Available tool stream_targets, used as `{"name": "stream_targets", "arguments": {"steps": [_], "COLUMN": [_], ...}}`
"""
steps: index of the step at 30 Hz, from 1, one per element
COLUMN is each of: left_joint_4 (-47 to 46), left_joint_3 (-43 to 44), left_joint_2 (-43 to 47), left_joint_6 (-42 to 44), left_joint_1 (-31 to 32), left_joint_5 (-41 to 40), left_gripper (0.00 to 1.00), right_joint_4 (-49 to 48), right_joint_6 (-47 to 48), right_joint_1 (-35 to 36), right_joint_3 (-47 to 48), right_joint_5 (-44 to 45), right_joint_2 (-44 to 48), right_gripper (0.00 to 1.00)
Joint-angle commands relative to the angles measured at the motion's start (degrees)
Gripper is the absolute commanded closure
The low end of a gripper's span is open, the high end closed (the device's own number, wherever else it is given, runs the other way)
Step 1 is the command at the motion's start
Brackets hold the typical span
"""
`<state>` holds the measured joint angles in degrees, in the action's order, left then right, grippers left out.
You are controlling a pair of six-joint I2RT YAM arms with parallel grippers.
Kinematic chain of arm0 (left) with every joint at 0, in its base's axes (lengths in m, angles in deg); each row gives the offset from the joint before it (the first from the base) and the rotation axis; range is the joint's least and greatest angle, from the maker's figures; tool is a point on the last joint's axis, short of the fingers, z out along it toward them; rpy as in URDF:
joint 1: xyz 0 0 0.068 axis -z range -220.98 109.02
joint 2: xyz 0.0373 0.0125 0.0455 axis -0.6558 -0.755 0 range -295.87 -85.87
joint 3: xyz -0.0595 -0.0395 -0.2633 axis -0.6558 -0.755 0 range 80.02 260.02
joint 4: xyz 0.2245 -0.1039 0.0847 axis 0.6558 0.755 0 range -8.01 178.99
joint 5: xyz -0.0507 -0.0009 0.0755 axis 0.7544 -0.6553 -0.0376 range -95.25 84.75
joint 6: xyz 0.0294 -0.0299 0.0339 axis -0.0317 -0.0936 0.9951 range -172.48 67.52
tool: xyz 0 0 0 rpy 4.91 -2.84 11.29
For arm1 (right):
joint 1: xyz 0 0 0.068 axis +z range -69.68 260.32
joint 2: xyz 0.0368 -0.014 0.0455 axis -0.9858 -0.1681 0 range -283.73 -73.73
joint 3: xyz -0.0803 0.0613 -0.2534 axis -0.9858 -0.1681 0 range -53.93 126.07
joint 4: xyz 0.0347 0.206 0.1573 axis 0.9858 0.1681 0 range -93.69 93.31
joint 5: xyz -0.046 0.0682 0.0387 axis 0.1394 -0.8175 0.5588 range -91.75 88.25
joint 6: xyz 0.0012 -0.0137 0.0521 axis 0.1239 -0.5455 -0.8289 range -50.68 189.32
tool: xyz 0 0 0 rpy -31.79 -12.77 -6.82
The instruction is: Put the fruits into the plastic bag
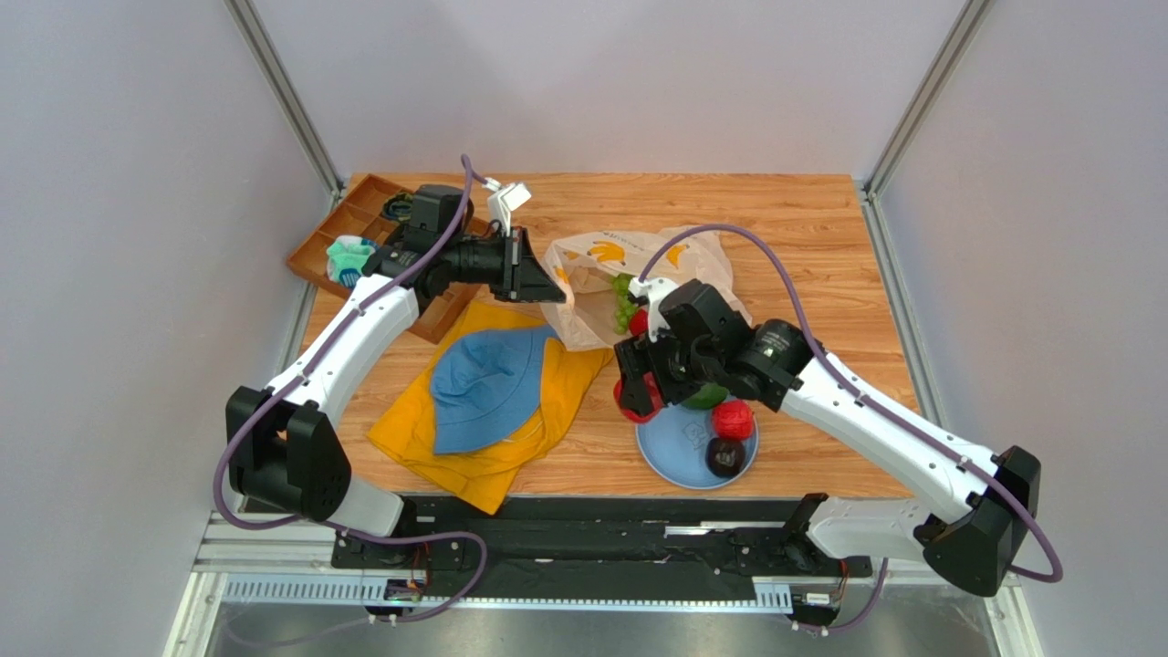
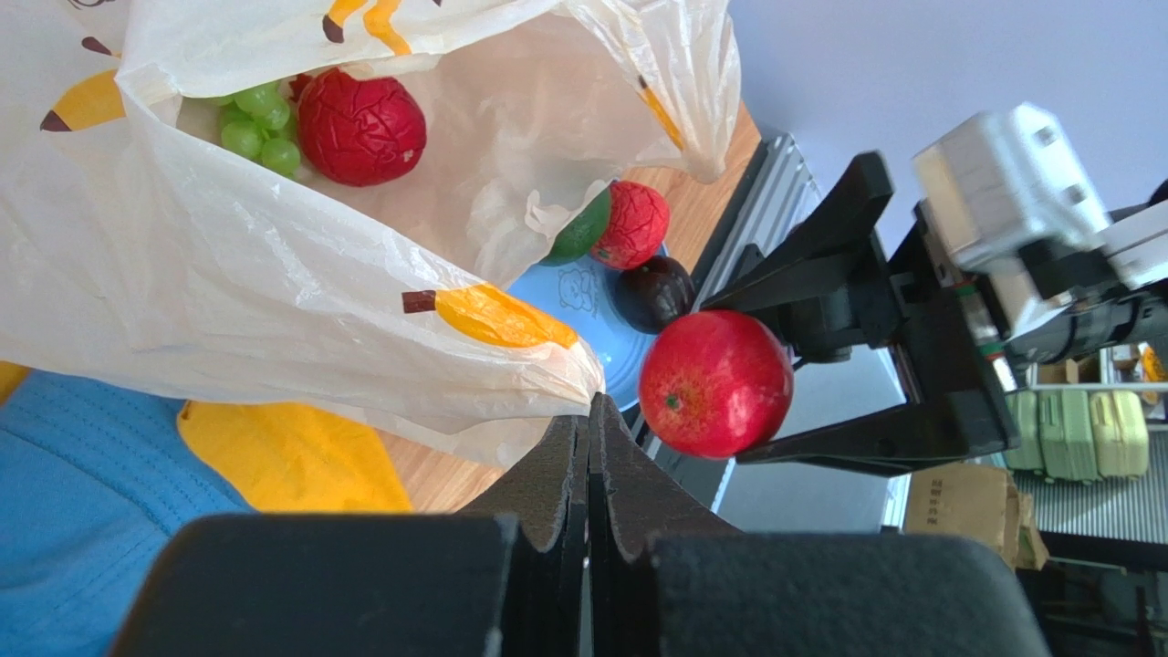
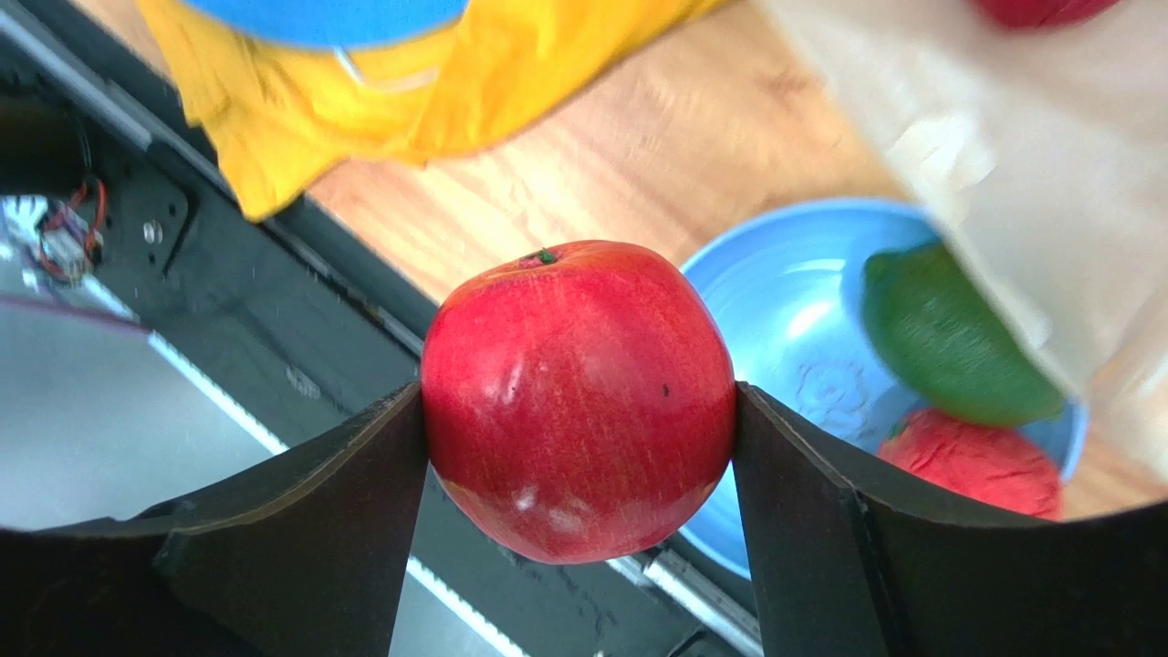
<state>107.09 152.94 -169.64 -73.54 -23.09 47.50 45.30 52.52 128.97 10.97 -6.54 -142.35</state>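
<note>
My left gripper (image 1: 544,271) is shut on the rim of the banana-printed plastic bag (image 1: 603,260) and holds its mouth open; the pinched fingertips show in the left wrist view (image 2: 592,411). Green grapes (image 2: 261,123) and a bumpy red fruit (image 2: 359,126) lie inside the bag. My right gripper (image 3: 579,411) is shut on a smooth red apple (image 3: 579,397), held above the table just left of the blue plate (image 1: 672,459). On the plate lie a bumpy red fruit (image 1: 732,419), a dark plum (image 1: 724,456) and a green oval fruit (image 3: 953,336). No lemon is visible.
A blue hat (image 1: 487,383) lies on a yellow cloth (image 1: 480,445) left of the plate. A wooden compartment tray (image 1: 343,240) stands at the back left. The table's front edge and a black rail run just below the plate.
</note>
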Motion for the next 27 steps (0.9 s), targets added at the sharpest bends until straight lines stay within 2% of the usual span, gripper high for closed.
{"name": "stream_targets", "arguments": {"steps": [1, 6, 12, 18, 27], "left_joint_4": [-0.6, -0.6, -0.8, -0.8, -0.8], "left_joint_3": [2.6, 2.6, 2.7, 2.6, 2.7], "left_joint_2": [0.4, 0.4, 0.7, 0.8, 0.8], "left_joint_6": [1.2, 1.1, 1.0, 0.9, 1.1], "left_joint_1": [-0.3, -0.3, -0.3, -0.3, -0.3], "left_joint_5": [0.1, 0.2, 0.4, 0.6, 0.4], "left_gripper": [1.00, 1.00, 1.00, 1.00, 1.00], "right_joint_4": [-3.7, -8.2, -12.2, -16.5, -18.1], "right_joint_6": [2.2, 1.9, 3.7, 3.6, 3.3], "right_joint_1": [-2.1, -3.3, -3.8, -5.7, -11.3], "right_joint_3": [5.9, 13.3, 17.4, 17.5, 12.7], "right_joint_5": [7.2, 14.3, 24.9, 31.0, 40.7], "right_joint_2": [-3.7, -9.2, -17.2, -26.4, -30.2], "right_gripper": [0.69, 0.69, 0.69, 0.70, 0.69]}}
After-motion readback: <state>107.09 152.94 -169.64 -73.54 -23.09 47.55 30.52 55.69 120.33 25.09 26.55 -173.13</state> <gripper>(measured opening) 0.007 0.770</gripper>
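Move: The right gripper, holding the large red fruit some 15 cm above the plate's height, has the open plastic bag about 20 cm ahead, 1 cm right and 12 cm below. Inside lie the crinkled red fruit, 16 cm ahead, 2 cm right and 14 cm below, and the grapes, 20 cm ahead, 2 cm left, equally low. The avocado is 6 cm ahead, 9 cm right, 14 cm below. From the left gripper, the bag's middle is about 7 cm ahead, 10 cm right, 20 cm below. Carry the large red fruit with the right gripper about 19 cm forward to the plastic bag, arching up some 3 cm, then sinking about 8 cm into its mouth while easing right at the end. Swing the fingers clockwise so they point forward and down instead of leftward, keeping the grip. Hold the left gripper still, shut on the bag's rim. ##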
